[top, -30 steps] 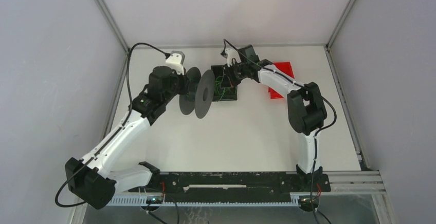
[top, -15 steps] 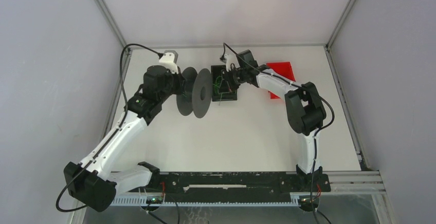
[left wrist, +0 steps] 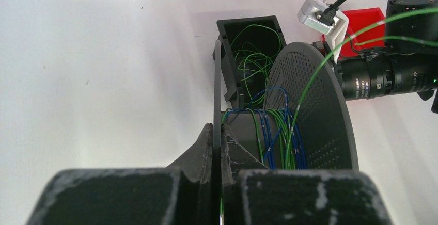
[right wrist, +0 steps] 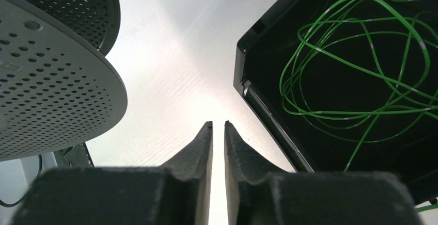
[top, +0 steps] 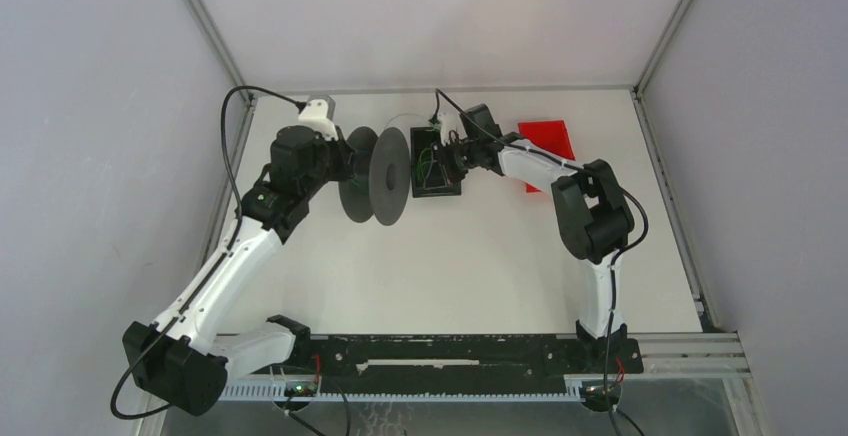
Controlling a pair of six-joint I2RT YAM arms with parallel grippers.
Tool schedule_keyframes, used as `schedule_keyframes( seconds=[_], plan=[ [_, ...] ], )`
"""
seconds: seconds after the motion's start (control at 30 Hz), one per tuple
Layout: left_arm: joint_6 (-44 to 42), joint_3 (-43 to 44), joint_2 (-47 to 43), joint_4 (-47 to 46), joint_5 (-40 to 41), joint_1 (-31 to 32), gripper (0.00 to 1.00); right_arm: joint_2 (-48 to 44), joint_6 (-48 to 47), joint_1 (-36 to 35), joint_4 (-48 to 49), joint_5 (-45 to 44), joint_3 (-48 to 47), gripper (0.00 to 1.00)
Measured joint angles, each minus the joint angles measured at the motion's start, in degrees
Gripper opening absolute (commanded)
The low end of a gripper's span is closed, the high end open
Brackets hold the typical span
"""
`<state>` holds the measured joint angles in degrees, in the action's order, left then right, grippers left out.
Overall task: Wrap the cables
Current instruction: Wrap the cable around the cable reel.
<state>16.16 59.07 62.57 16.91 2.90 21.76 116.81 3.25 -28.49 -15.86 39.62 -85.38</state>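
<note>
The cables are thin green wires lying in loose loops (right wrist: 356, 70) inside a black open box (right wrist: 243, 65) (top: 437, 188). Green and blue turns (left wrist: 284, 137) are wound on the hub of a black perforated spool (top: 378, 176) (left wrist: 315, 111). One green strand (left wrist: 330, 54) arcs from the spool up toward the right arm. My left gripper (left wrist: 217, 132) (top: 345, 169) is shut on the spool's thin near flange (left wrist: 217, 91) and holds it off the table. My right gripper (right wrist: 218, 124) (top: 452, 156) hovers by the box's edge, its jaws a narrow gap apart with nothing between them.
A red open box (top: 545, 141) lies behind the right forearm at the back right. The right wrist camera (left wrist: 321, 16) sits close behind the spool. Walls enclose the white table (top: 470, 256) on three sides.
The left arm has carried the spool a little left and toward the back, turning it more face-on. The right gripper has sunk a little over the box.
</note>
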Motion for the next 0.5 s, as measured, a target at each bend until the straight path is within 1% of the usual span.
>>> schedule_keyframes(
  seconds=[0.13, 0.33, 0.4, 0.5],
  plan=[
    [0.0, 0.0, 0.0, 0.0, -0.2, -0.3, 0.0, 0.0, -0.3, 0.7, 0.3, 0.9, 0.2, 0.43],
    [-0.1, 0.0, -0.1, 0.0, -0.2, -0.5, 0.0, -3.4, -3.4, 3.2, -0.5, 1.9, 3.7, 0.57],
    [-0.1, 0.0, -0.2, 0.0, -0.2, -0.5, 0.0, -5.8, -5.5, 4.8, -1.6, 2.2, 4.6, 0.62],
    [-0.1, 0.0, -0.3, 0.1, -0.2, -0.5, 0.0, -10.1, -9.0, 6.9, -2.8, 2.5, 6.0, 0.67]
  ],
)
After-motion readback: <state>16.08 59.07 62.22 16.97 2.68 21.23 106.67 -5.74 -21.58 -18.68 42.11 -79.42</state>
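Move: The green cable's free length arcs about 8 cm ahead of the right hand, some 4 cm left and 12 cm above it. The reel is about 11 cm to that hand's left, level with it and 9 cm higher; the black box is about 5 cm ahead and 6 cm below. From the left hand, still gripping a reel flange, the cable arc lies roughly 8 cm ahead, 12 cm right and 3 cm lower. Opening wide, the right hand backs away from the reel, about 6 cm right and then also 4 cm up. ##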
